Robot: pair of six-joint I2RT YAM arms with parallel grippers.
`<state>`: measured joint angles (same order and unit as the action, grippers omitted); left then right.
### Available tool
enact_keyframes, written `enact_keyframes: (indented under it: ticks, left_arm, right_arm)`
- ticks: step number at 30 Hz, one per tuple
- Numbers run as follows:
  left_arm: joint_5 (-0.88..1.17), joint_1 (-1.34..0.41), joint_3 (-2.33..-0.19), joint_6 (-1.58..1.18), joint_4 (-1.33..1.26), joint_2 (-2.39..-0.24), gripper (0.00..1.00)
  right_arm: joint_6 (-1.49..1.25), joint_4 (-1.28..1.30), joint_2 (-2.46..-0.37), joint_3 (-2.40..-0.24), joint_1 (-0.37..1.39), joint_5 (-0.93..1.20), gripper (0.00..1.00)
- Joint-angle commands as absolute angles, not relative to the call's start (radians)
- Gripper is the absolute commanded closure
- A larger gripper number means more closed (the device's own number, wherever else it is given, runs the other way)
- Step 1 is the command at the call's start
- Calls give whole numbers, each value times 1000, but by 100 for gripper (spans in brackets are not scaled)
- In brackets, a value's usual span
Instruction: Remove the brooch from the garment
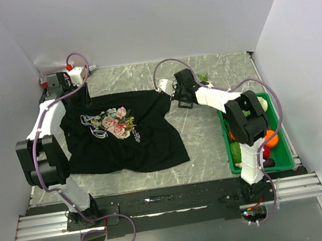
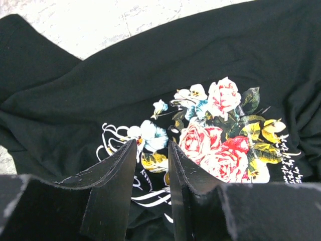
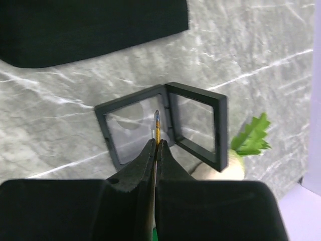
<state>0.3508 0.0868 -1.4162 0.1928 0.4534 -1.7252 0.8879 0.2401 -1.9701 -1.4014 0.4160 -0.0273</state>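
Note:
The garment (image 1: 122,144), a black T-shirt with a rose print (image 2: 220,145), lies spread on the table's left half. Above the print's left part hovers my left gripper (image 2: 152,143), open, with only fabric showing between its fingers. Past the shirt's right sleeve, my right gripper (image 3: 157,143) is shut on the brooch (image 3: 157,128), a thin yellowish-gold piece seen edge-on that sticks out beyond the fingertips. The brooch hangs over an open black box (image 3: 165,125) with clear panes lying flat on the marble. In the top view the right gripper (image 1: 172,90) sits by the shirt's right shoulder.
A green tray (image 1: 283,139) of toy fruit and vegetables stands along the right edge. A white radish-like toy with green leaves (image 3: 241,150) lies just behind the open box. White walls close in the table at the back and both sides.

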Motion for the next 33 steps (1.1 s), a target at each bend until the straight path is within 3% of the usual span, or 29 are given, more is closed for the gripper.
enact_keyframes:
  ticks: [1, 13, 17, 26, 33]
  left_arm:
    - [373, 77, -1470, 179, 446, -1740, 62]
    - [360, 66, -1476, 193, 457, -1749, 62]
    - [359, 63, -1473, 193, 456, -1750, 62]
    - [365, 55, -1482, 192, 449, -1759, 62]
    - [377, 43, -1497, 192, 457, -1775, 62]
  right_arm:
    - [908, 232, -1991, -1443, 400, -60, 100]
    - [914, 293, -2062, -1500, 400, -63, 100]
    - [902, 334, -2068, -1516, 400, -66, 85]
    - [861, 382, -2023, -1503, 402, -52, 74]
    - [815, 425, -2025, -1534, 405, -35, 71]
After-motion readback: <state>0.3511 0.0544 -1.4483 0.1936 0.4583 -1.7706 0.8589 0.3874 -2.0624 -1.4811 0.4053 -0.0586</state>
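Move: My right hand's closed fingers hold the brooch edge-on over the open black case; the middle of the case's tray is some 2 cm ahead, 1 cm left and 5 cm below. Its raised lid stands about 7 cm ahead and 1 cm left, the white radish roughly 5 cm ahead and 8 cm to the right, the garment's sleeve end about 3 cm ahead and 8 cm left. From my left hand the tray is some 37 cm right, 3 cm ahead and 14 cm below. I lower the brooch onto the case's tray with my right hand, about 3.5 cm down in all and 1.5 cm to the right, easing forward a centimetre and then back two. Partway down I open my fingers to about a quarter, letting go of the brooch, while the fingertips tip some 8 degrees further down. My left hand, empty above the garment, drifts about 1.5 cm right. ##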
